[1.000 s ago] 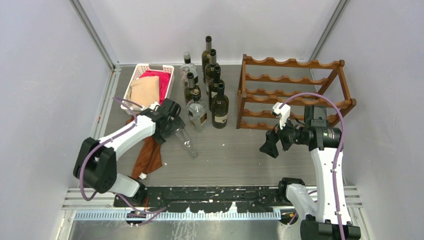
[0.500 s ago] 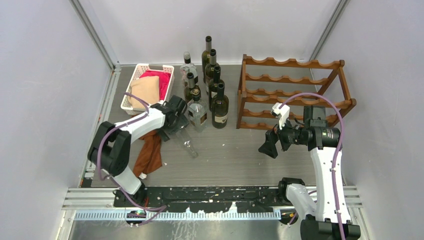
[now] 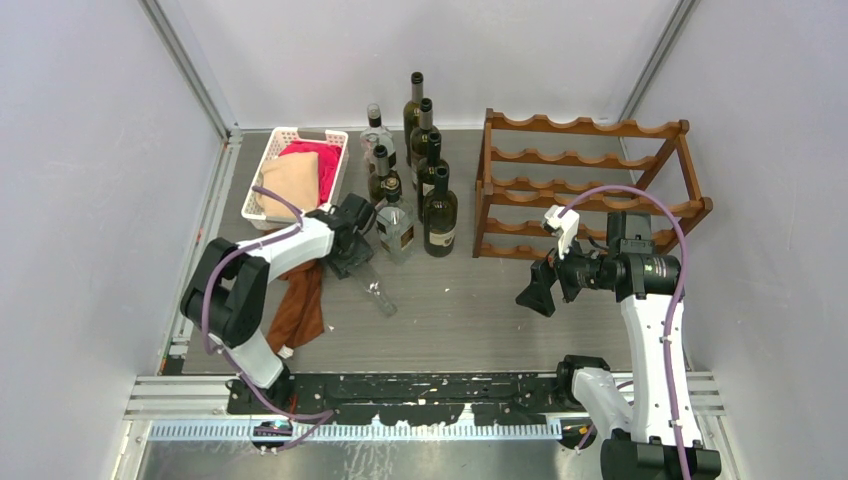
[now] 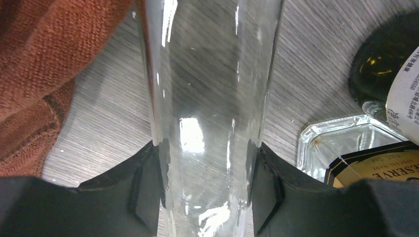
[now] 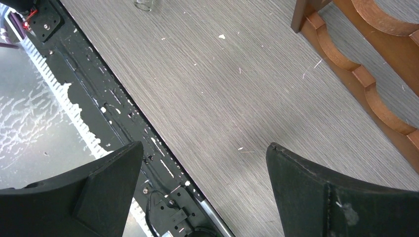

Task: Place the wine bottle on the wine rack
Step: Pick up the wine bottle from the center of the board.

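Observation:
A clear glass wine bottle (image 3: 376,291) lies on its side on the grey table, its neck pointing toward the near edge. My left gripper (image 3: 352,258) is shut on its body. In the left wrist view both black pads (image 4: 148,190) press against the sides of the wine bottle (image 4: 207,98). The reddish-brown wooden wine rack (image 3: 590,185) stands at the back right with nothing on its wavy rails. My right gripper (image 3: 540,293) hangs open in front of the wine rack (image 5: 375,94), and nothing sits in the right gripper (image 5: 203,147).
Several dark bottles (image 3: 425,150) and a square glass bottle (image 3: 397,228) stand close behind the left gripper. A white basket (image 3: 283,133) of cloths sits at the back left. A rust-brown cloth (image 3: 298,305) lies beside the clear bottle. The black base rail (image 3: 420,385) runs along the near edge.
The left arm came down onto the lying bottle and its jaws came together on the glass body. The right arm has stayed put, open.

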You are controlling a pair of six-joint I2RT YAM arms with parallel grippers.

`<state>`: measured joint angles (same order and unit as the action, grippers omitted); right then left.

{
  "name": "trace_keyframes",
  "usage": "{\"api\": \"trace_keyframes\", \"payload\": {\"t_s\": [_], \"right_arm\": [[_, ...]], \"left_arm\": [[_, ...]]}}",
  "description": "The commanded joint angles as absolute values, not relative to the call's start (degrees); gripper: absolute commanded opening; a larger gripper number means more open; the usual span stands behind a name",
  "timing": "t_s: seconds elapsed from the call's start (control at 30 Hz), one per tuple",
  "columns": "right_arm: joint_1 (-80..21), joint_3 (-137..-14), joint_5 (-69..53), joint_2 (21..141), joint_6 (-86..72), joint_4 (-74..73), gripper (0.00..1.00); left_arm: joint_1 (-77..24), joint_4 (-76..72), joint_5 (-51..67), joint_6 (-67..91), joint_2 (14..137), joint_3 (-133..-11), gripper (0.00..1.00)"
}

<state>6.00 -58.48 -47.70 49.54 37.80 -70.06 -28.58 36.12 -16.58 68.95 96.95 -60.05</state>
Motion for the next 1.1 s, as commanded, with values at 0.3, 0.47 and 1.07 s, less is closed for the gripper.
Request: {"api": "trace_keyframes", "payload": {"t_s": [0.3, 0.47, 1.07], "right_arm": [[5.8, -59.8, -51.9, 50.4, 38.5, -70.6, 1.00], [5.6, -60.5, -55.1, 52.0, 39.5, -73.3, 1.00], [-4.0, -70.0, -61.0, 58.6, 37.3, -80.9, 1.00]], "left_arm": [[-28.8, 32.6, -10.6, 68.7, 69.5, -46.4, 0.01], [-28.8, 31.1, -4.8, 67.3, 56.1, -40.9, 0.00], [-29.4, 2.0, 12.5, 66.0, 28.2, -38.4, 0.00]]}}
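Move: The left hand's fingers are already shut on the body of the lying wine bottle. From that hand the middle of the wine rack is roughly 52 cm to the right, 13 cm ahead and 9 cm higher; the standing clear bottle is some 10 cm right and 6 cm ahead, and the brown cloth about 14 cm left and 5 cm back. The right hand, empty and open, has the wine bottle about 44 cm to its left, 14 cm ahead and 18 cm below. The left hand keeps its pinch on the wine bottle's body and draws it back from beside the standing clear bottle, low at first, then climbs ever more steeply, in all some 22 cm up and 11 cm back, while the wrist swings by about 65 degrees so that the fingers turn from pointing down to pointing right and forward over the table. After a short wait the open right hand eases about 5 cm left, back and a little up, turning slightly counter-clockwise and touching nothing. ##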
